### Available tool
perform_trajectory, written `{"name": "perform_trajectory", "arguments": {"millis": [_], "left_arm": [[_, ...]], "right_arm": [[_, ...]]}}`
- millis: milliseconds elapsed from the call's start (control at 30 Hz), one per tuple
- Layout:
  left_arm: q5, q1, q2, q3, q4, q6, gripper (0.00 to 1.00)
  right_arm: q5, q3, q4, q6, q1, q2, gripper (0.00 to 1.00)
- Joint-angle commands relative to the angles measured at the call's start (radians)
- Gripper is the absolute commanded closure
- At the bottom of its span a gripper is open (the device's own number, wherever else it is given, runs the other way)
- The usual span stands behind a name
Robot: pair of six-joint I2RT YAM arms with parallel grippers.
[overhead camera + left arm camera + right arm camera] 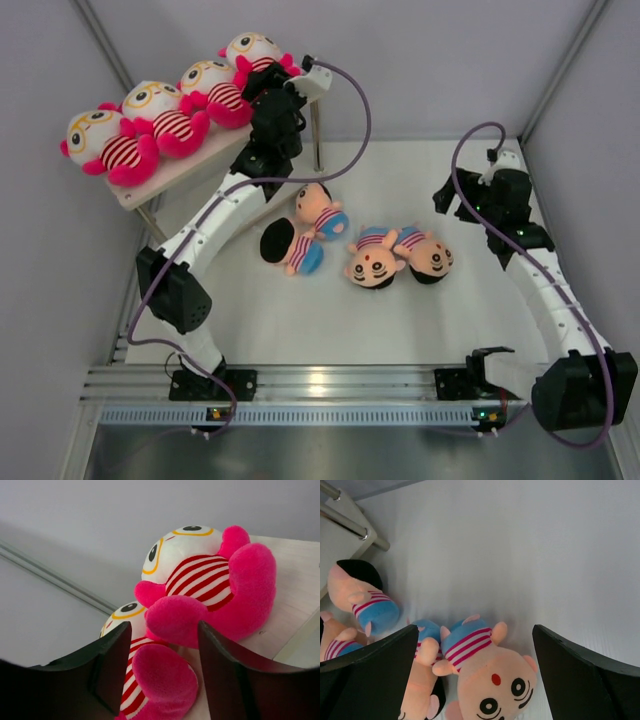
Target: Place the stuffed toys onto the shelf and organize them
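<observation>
Four white-headed, pink-limbed stuffed toys sit in a row on the shelf at the back left. My left gripper is at the row's right end. In the left wrist view its jaws stand apart on either side of one toy's pink foot, not pressing it; a second pink toy sits behind on the board. Four peach-faced toys lie on the table: two near the shelf, two at centre. My right gripper hangs open above one of them.
The shelf's thin metal legs stand close to the nearest peach toys and show at the upper left of the right wrist view. Grey walls enclose the table on three sides. An aluminium rail runs along the near edge.
</observation>
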Motion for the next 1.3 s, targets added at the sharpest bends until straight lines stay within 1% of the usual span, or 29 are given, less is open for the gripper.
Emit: {"name": "perform_trajectory", "arguments": {"millis": [0,33,100,167,233,267,400,433,500,533,567,600,633,667,700,733,800,833,867,933,967,1000,1033,1100,1133,1167,1200,1233,1267], "left_arm": [[0.039,-0.032,-0.073,-0.021,0.041,0.033,0.37],[0.045,-0.052,-0.076,-0.024,0.041,0.056,0.3],[0.051,-0.075,-0.079,-0.035,0.041,0.091,0.22],[0.053,-0.116,-0.078,-0.031,0.041,0.128,0.15],[0.046,-0.144,-0.078,-0.012,0.041,0.134,0.12],[0.03,-0.174,-0.076,0.0,0.041,0.143,0.11],[-0.045,-0.277,-0.097,0.003,0.023,0.128,0.08],[-0.059,-0.332,-0.105,0.011,-0.058,0.082,0.08],[-0.061,-0.386,-0.128,0.041,-0.219,-0.019,0.07],[-0.044,-0.427,-0.136,0.076,-0.417,-0.165,0.07],[-0.015,-0.441,-0.165,0.081,-0.503,-0.239,0.07],[0.081,-0.449,-0.182,0.077,-0.595,-0.304,0.07],[0.136,-0.451,-0.205,0.046,-0.719,-0.402,0.05],[0.199,-0.448,-0.253,0.01,-0.772,-0.424,0.02],[0.297,-0.448,-0.278,-0.029,-0.81,-0.436,0.02],[0.368,-0.443,-0.304,-0.113,-0.889,-0.446,0.02],[0.462,-0.431,-0.378,-0.199,-0.941,-0.455,0.02],[0.556,-0.408,-0.401,-0.249,-0.967,-0.462,0.02],[0.594,-0.396,-0.442,-0.329,-0.997,-0.464,0.02],[0.663,-0.362,-0.484,-0.414,-1.01,-0.456,0.02],[0.669,-0.357,-0.519,-0.478,-1.016,-0.446,0.02],[0.671,-0.352,-0.533,-0.503,-1.027,-0.415,0.02],[0.659,-0.351,-0.547,-0.523,-1.03,-0.401,0.02],[0.643,-0.345,-0.581,-0.572,-1.045,-0.375,0.02],[0.632,-0.343,-0.594,-0.587,-1.047,-0.36,0.02],[0.626,-0.343,-0.623,-0.598,-1.047,-0.354,0.02],[0.629,-0.342,-0.657,-0.618,-1.047,-0.346,0.02],[0.634,-0.34,-0.657,-0.626,-1.047,-0.34,0.02],[0.649,-0.34,-0.697,-0.633,-1.045,-0.334,0.02]], "right_arm": [[0.039,0.04,-0.049,0.04,0.001,0.049,0.02],[0.061,0.042,-0.064,0.047,0.001,0.061,0.02],[0.11,0.041,-0.101,0.066,0.001,0.112,0.02],[0.112,0.009,-0.143,0.077,0.001,0.14,0.02],[0.086,-0.039,-0.128,0.101,0.001,0.157,0.02],[0.042,-0.086,-0.123,0.119,-0.001,0.151,0.03],[-0.031,-0.209,-0.071,0.175,0.001,0.109,0.03],[-0.052,-0.232,-0.056,0.184,-0.001,0.103,0.03],[-0.083,-0.275,-0.025,0.204,0.001,0.111,0.03],[-0.083,-0.285,-0.022,0.205,0.002,0.12,0.03],[-0.071,-0.295,-0.017,0.205,0.001,0.137,0.03],[-0.066,-0.301,-0.014,0.205,0.001,0.144,0.03],[-0.057,-0.314,-0.011,0.205,0.002,0.147,0.05],[-0.059,-0.321,-0.005,0.209,0.002,0.151,0.07],[-0.06,-0.329,0.01,0.21,0.002,0.148,0.12],[-0.074,-0.347,0.02,0.212,0.002,0.143,0.34],[-0.086,-0.357,0.035,0.21,0.001,0.117,0.63],[-0.089,-0.352,0.034,0.204,-0.001,0.105,0.89],[-0.086,-0.339,0.023,0.181,-0.001,0.076,1.0],[-0.071,-0.262,-0.023,0.144,-0.01,0.036,1.0],[-0.074,-0.221,-0.031,0.082,-0.012,-0.002,1.0],[-0.098,-0.178,-0.038,0.046,-0.01,-0.015,1.0],[-0.177,-0.079,-0.048,0.009,-0.009,-0.026,1.0],[-0.232,0.046,-0.098,-0.093,0.011,-0.005,1.0],[-0.232,0.199,-0.202,-0.141,0.058,0.02,1.0],[-0.22,0.277,-0.277,-0.248,0.094,0.087,1.0],[-0.173,0.424,-0.405,-0.375,0.182,0.126,1.0],[-0.158,0.486,-0.407,-0.376,0.239,0.165,1.0],[-0.163,0.54,-0.531,-0.478,0.29,0.245,1.0]]}}
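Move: The right hand hangs over the table with the nearest boy toy, face up, about 16 cm below it, 4 cm back and 4 cm to its left. A second boy toy lies 12 cm left of that one and 2 cm nearer the base. For the left hand, up at the shelf, the same toy is about 38 cm right, 18 cm back and 38 cm down; the end panda sits roughly 9 cm straight ahead, about level with it. The right hand pinches the nearest boy toy by its head: it drops about 17 cm and draws back some 7 with fingers tipping down 30 degrees, shuts, then lifts it roughly 20 cm, swinging forward and left. Meanwhile the left hand, fingers opening wider, leaves the end panda, sweeps right and back, then curves down and back over the toys, fingers tipping down about 60 degrees. ##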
